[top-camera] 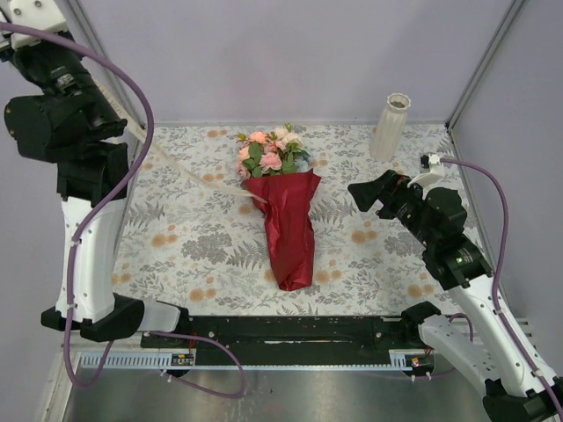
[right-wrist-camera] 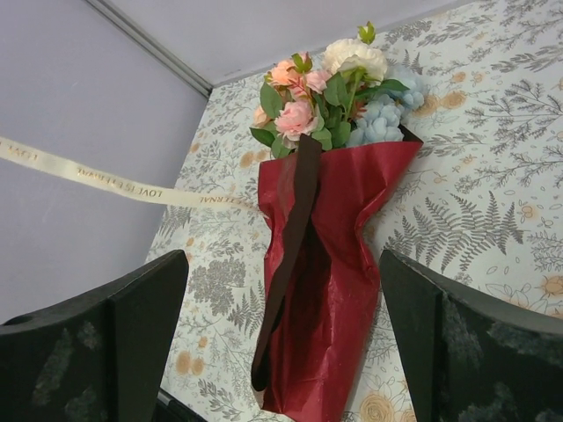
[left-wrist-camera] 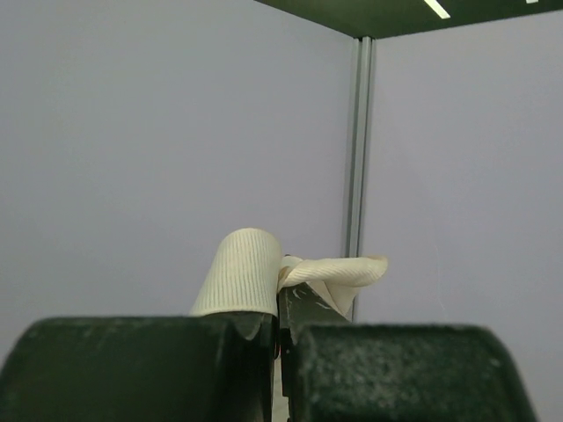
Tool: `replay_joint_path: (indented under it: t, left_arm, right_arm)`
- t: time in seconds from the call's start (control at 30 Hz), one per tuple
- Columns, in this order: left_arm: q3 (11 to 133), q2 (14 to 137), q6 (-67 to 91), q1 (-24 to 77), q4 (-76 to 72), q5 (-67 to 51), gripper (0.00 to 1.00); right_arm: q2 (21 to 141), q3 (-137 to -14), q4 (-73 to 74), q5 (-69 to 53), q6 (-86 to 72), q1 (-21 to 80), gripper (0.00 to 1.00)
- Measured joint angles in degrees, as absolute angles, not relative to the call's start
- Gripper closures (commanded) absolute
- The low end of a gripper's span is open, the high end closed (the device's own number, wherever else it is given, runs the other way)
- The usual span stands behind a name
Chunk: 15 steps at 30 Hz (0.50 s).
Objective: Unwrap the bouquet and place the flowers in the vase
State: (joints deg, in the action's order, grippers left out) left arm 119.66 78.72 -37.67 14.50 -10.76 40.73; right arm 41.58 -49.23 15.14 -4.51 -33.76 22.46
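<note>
The bouquet lies on the patterned tablecloth in dark red wrapping paper, with the flowers pointing to the far side. A cream ribbon stretches taut from the wrap up and to the left. My left gripper is shut on the end of that ribbon, held high at the far left on the raised left arm. Just right of the bouquet hovers my right gripper, open and empty, its fingers aimed across the wrap. The vase stands upright at the far right.
Grey walls close in the table at the back and on both sides, with a metal post at the far right corner. The black base rail runs along the near edge. The right arm reaches in from the near right.
</note>
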Motion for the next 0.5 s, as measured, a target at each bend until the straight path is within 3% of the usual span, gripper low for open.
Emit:
replay_joint_path:
  t: [0.27, 0.5]
  left_arm:
    - [113.4, 73.49, -37.08, 13.91, -13.17, 40.45, 1.0]
    - [106.43, 77.97, -27.03, 13.87, -2.5, 39.66, 1.0]
  right_arm:
    - [41.76, -50.35, 15.4, -6.17, -33.32, 22.46, 0.01]
    - [39.94, -49.04, 15.46, -7.18, -33.3, 22.46, 0.02]
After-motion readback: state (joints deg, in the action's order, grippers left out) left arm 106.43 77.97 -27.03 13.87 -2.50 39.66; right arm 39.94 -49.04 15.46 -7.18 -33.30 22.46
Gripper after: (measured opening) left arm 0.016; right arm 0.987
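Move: The white ribbon is already shut in the left gripper, held high. The bare left part of the table lies about 11 cm ahead and some 70 cm below. The red-wrapped bouquet is roughly 15 cm ahead and 32 cm to the right, with the ribbon's far end still at its upper left edge, some 18 cm ahead and 23 cm right of the gripper. From the right gripper, that bare table part is about 13 cm ahead, 50 cm left and 30 cm below. Keep the left fingers shut on the white ribbon and ease the hand back about 3 cm. Then reverse and swing it forward and down with growing speed, some 10 cm each way, towards the bare left side of the table, tipping the fingers down by about 15 degrees. ##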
